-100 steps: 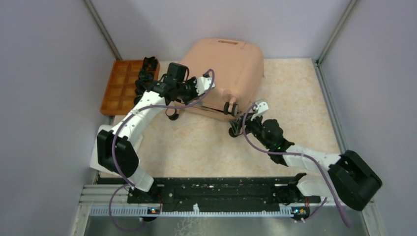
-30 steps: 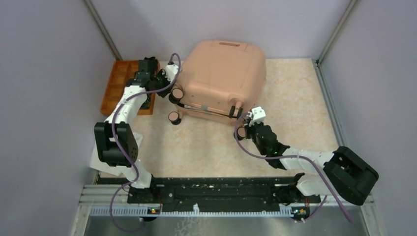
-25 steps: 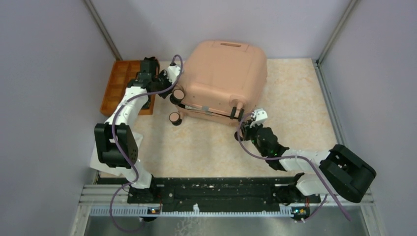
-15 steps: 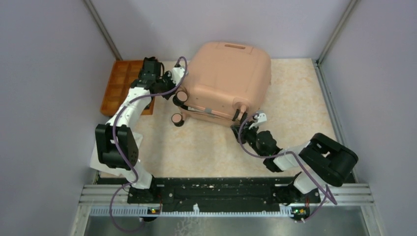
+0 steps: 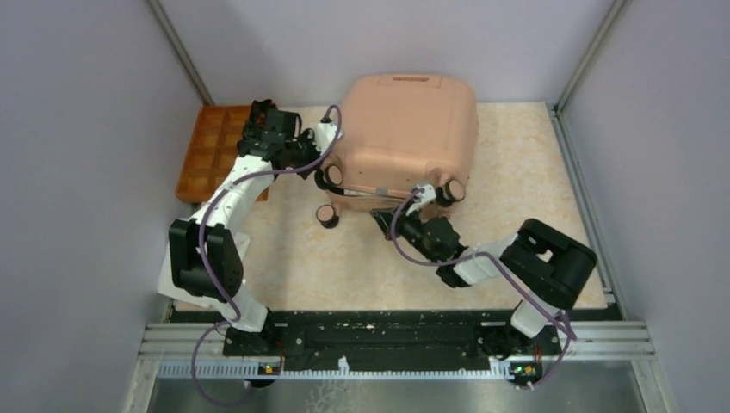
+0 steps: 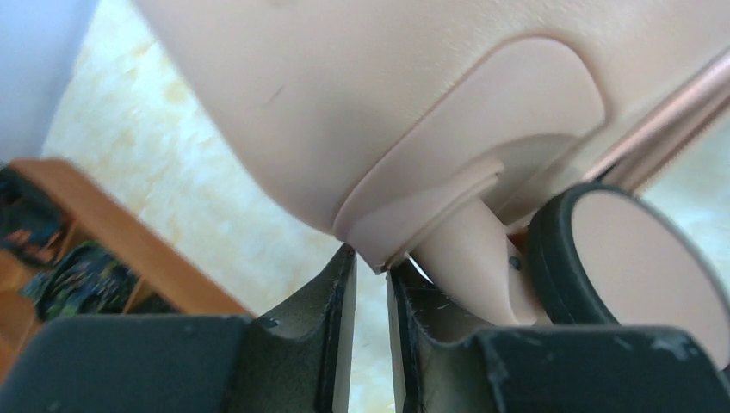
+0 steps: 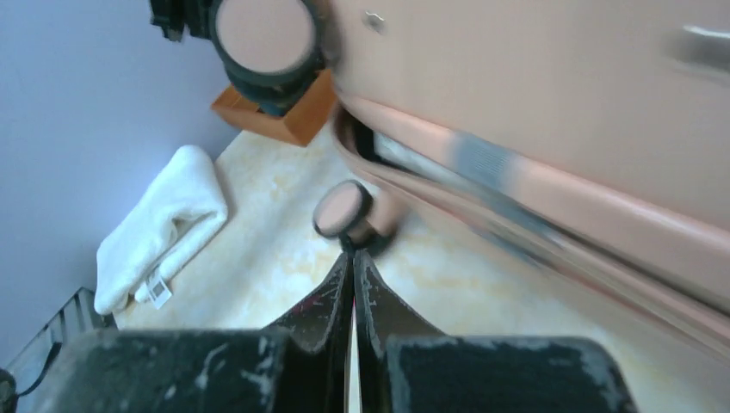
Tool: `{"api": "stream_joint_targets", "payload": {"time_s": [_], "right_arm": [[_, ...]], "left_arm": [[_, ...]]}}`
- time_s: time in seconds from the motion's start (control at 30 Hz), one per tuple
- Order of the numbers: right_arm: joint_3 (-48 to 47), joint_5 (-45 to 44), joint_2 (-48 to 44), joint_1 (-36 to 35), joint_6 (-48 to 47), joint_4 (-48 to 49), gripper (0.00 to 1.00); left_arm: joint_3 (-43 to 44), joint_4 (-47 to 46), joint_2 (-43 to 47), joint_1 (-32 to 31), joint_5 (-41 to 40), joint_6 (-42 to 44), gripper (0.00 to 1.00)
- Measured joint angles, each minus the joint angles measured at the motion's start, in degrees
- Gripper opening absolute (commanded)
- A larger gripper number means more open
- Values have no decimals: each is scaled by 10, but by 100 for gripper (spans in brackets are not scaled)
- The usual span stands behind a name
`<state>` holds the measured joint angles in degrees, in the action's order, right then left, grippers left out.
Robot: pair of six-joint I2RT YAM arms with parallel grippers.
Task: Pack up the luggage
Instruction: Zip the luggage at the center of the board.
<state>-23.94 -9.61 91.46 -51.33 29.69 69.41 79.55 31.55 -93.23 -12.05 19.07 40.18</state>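
The peach-pink luggage [image 5: 405, 129] lies flat at the back of the table, wheels toward me. A dark gap shows between its two shells [image 7: 405, 159]. My left gripper [image 5: 320, 163] is at its near-left corner. In the left wrist view the left gripper [image 6: 368, 258] has its jaws nearly together, with the lip of the wheel mount [image 6: 482, 163] between the tips, beside a black-rimmed wheel [image 6: 637, 258]. My right gripper [image 5: 385, 219] lies low at the near edge. In the right wrist view the right gripper [image 7: 353, 254] is shut and empty, its tips just short of a small wheel [image 7: 343, 209].
An orange compartmented tray [image 5: 207, 151] sits at the back left, behind the left arm, with dark items in it [image 6: 77, 271]. A folded white towel [image 7: 159, 228] lies on the table near the left arm's base. Grey walls close in both sides.
The luggage has slid right and turned, squaring its wheel end to me. The left gripper followed its corner. The right arm folded back and its gripper swept left along the near edge.
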Motion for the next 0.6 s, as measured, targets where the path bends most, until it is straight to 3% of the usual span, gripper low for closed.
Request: {"api": "stream_joint_targets", "payload": {"time_s": [0.17,0.3,0.37,0.47,0.6], "right_arm": [[-134,37,82,-27,-42,-31,0],[-169,53,109,-44,-60,-47,0],[-172,54,114,-48,-67,-60,20],[-154,38,94,-47,-78,-85,35],[-94,-5,-36,-43,-105,-183,65]], "left_arm": [[-10,54,1,-58,57,-2,26],[-14,82,0,-86,98,-7,26],[-14,88,0,-89,110,-9,25],[-14,98,0,-87,116,-10,25],[-13,110,1,-73,125,-10,29]]}}
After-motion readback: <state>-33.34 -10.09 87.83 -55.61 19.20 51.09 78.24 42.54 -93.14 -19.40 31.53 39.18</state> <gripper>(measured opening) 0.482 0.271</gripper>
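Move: The left fingertips are at the suitcase's front-left corner housing, whose middle is about 4 cm to their right at the same height; the upper left wheel is roughly 5 cm back and 5 cm right. From the shut, empty right fingers, the seam's grey latch lies some 6 cm ahead, 1 cm right and about level. The upper left wheel is 9 cm ahead, 12 cm left and 3 cm up; the lower left wheel is 12 cm left, level fore-and-aft, 10 cm down. Sweep the left gripper quickly back about 8 cm and right about 7 cm, sinking slightly, with the front-left corner, tipping the fingers down and turning them clockwise some 15 degrees. Swing the right gripper, free of the zipper, left about 8 cm in front of the seam, then return it right over 5 cm while opening its fingers to about half. ##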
